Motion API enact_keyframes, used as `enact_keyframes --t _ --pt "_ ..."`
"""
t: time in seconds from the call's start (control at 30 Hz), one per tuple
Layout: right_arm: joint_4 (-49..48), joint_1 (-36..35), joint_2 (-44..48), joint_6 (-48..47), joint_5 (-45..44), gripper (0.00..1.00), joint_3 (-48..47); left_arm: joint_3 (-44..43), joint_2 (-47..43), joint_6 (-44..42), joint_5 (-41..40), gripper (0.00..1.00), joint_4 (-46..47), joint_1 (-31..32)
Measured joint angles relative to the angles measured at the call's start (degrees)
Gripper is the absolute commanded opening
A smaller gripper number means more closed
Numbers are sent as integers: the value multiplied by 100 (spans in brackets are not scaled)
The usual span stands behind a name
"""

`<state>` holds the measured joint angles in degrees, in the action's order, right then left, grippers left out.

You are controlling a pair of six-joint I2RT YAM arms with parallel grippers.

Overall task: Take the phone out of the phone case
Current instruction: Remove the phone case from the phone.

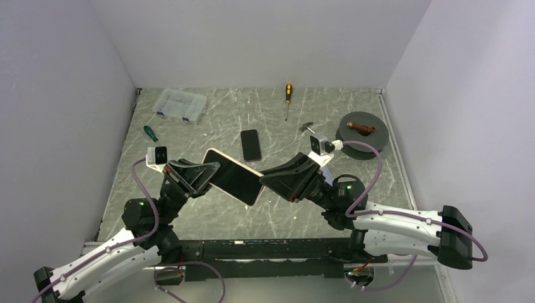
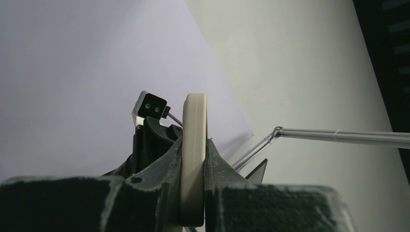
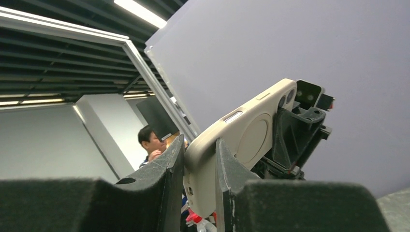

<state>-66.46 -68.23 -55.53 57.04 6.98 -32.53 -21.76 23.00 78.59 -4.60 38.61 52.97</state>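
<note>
A phone (image 1: 236, 181) with its dark screen up sits inside a beige phone case (image 1: 216, 153), held in the air above the table between both arms. My left gripper (image 1: 210, 172) is shut on the case's left end; the left wrist view shows the case edge (image 2: 194, 125) pinched between the fingers of that gripper (image 2: 194, 142). My right gripper (image 1: 270, 180) is shut on the opposite end. In the right wrist view the case back (image 3: 251, 133), with its round ring and camera cut-outs, runs away from that gripper (image 3: 199, 141) toward the left gripper's fingers (image 3: 295, 133).
A second dark phone (image 1: 251, 144) lies flat on the marble table behind the held one. At the back are a clear plastic box (image 1: 181, 104), an orange-handled screwdriver (image 1: 288, 98), a green-handled tool (image 1: 150, 133) and a grey spool (image 1: 361, 128). White walls close three sides.
</note>
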Motion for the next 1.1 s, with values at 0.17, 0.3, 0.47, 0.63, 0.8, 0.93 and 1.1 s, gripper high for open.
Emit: enact_keyframes --t 0.17,0.3,0.47,0.63,0.8,0.93,1.1 --pt "-214 24 -170 26 326 15 -205 0 177 179 105 0 426 0" --pt "-365 33 -295 68 601 11 -354 -11 269 306 205 0 671 4" --pt "-494 33 -306 87 874 0 -393 -111 413 483 402 0 752 15" --pt "-592 33 -297 92 1143 0 -407 -216 444 579 599 0 671 37" --pt "-529 31 -236 50 1303 1 -407 -256 389 684 682 0 511 48" --pt "107 17 122 -227 1314 5 -404 -374 177 640 684 0 35 55" --pt "1008 -33 975 -765 1224 15 -92 -732 -236 260 610 0 -1198 63"
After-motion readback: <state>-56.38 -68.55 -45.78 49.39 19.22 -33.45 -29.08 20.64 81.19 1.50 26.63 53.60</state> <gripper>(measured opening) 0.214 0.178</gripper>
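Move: The cream-cased phone is held up between the hands at both ends: its middle lies about 6 cm right and 3 cm back of the left hand, roughly level, and some 7 cm left and 2 cm ahead of the right. Far below on the table, the dark phone is about 36 cm ahead and 5 cm left of the right hand, and the lavender case some 25 cm ahead and 24 cm to its right, both nearly 50 cm down. Still pinching the cream case at its right-hand corner, the right hand pulls it back and up, first climbing about 2.5 cm, then comes free as it swings right and down, about 4.5 cm farther back in all, its fingers closing slightly. The left keeps its pinch, going back and up 2–3 cm and turning some 10 degrees clockwise before partly turning back. ##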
